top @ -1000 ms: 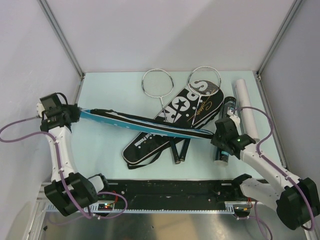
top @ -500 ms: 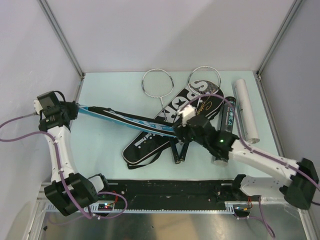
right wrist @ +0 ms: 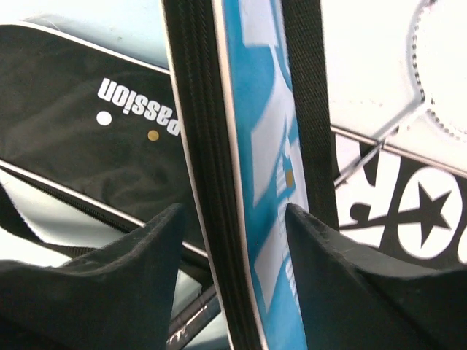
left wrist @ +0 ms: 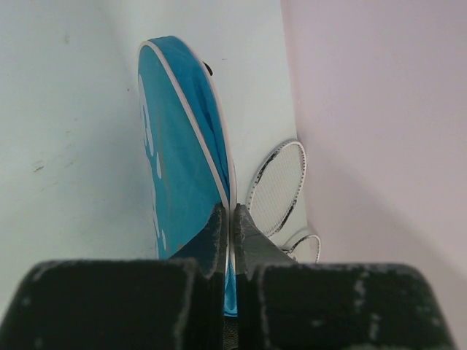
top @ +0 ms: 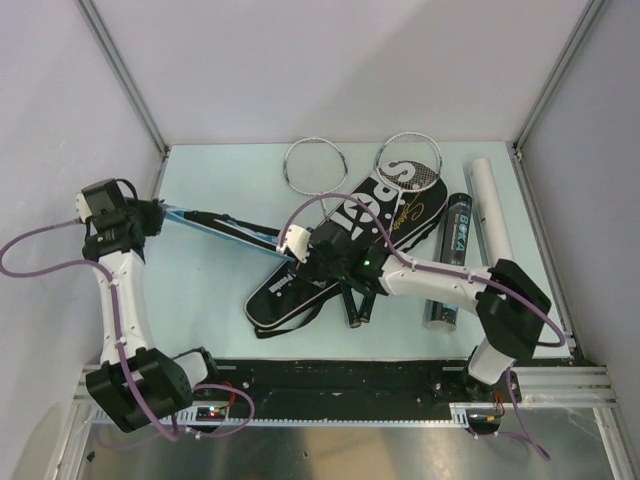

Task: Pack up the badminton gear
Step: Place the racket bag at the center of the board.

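A blue racket bag (top: 225, 228) is held on edge above the table. My left gripper (top: 152, 215) is shut on the white-piped rim of the blue bag (left wrist: 175, 160) at its left end. The right gripper (top: 292, 250) stands open astride the bag's middle, its fingers (right wrist: 131, 255) on either side of the zip edge and blue face (right wrist: 266, 146), with gaps on both sides. Beneath lies a black "SPORT" bag (top: 370, 215). Two racket heads (top: 315, 165) (top: 410, 155) rest behind it, and dark handles (top: 360, 305) stick out at the front. My right arm hides the blue bag's right part.
A black shuttle tube (top: 450, 260) and a white tube (top: 490, 220) lie side by side right of the black bag. Frame posts stand at the back corners. Bare table shows between my left arm and the bags.
My right gripper let go of the blue bag's right end, opened, and swept left across the black bag to the blue bag's middle. The left gripper kept its hold.
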Controlling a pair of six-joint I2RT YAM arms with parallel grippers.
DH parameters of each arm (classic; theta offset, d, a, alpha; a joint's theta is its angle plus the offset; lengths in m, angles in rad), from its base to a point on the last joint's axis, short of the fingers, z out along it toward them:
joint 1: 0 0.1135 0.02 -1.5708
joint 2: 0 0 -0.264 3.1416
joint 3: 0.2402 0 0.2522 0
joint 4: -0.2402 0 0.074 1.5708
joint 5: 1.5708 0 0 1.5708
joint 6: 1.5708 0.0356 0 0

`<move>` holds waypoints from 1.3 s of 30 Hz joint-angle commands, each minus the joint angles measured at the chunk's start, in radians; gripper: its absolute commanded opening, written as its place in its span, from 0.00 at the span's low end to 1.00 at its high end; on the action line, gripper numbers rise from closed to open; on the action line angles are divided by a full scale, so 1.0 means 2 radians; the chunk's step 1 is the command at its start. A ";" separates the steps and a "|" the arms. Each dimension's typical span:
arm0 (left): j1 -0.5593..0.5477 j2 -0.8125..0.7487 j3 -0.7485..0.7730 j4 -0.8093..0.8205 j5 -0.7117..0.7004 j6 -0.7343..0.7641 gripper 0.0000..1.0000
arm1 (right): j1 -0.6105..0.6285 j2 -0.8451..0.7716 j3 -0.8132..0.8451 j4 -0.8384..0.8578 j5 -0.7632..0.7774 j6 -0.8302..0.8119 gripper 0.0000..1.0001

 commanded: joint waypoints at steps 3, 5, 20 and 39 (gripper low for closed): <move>-0.020 -0.003 0.029 0.053 0.017 0.020 0.00 | -0.005 0.044 0.072 0.009 -0.042 -0.019 0.28; -0.024 -0.001 0.036 0.057 0.025 0.026 0.00 | -0.009 0.050 0.091 -0.004 -0.044 -0.001 0.08; -0.062 -0.017 0.129 0.067 0.042 0.146 0.99 | -0.031 0.033 0.253 -0.171 -0.135 0.214 0.00; -0.081 -0.203 0.030 0.067 0.062 0.245 1.00 | -0.066 0.207 0.307 0.191 -0.214 0.633 0.00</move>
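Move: The blue racket bag hangs stretched from the left gripper, which holds its end; the bag's middle lies some 30 cm right of that hand, 9 cm back and about 8 cm lower. For the right hand, that middle is practically between its open fingers, about 2 cm below. Under the right hand, the black bag's middle is about 14 cm to the right, 7 cm ahead and 12 cm down; the racket handles lie roughly 16 cm right, 4 cm back, 12 cm down. Shut the right fingers on the blue bag's zipped edge near its middle; as they take hold, open the left gripper wide to let go of the bag's end and draw it up about 16 cm, tipping its fingers upward, then back and rightward. Lift the right hand, ease it slightly back, then swing it left about 11 cm in all and a little forward, tipping its fingers down some 45 degrees and rolling the held bag round. ##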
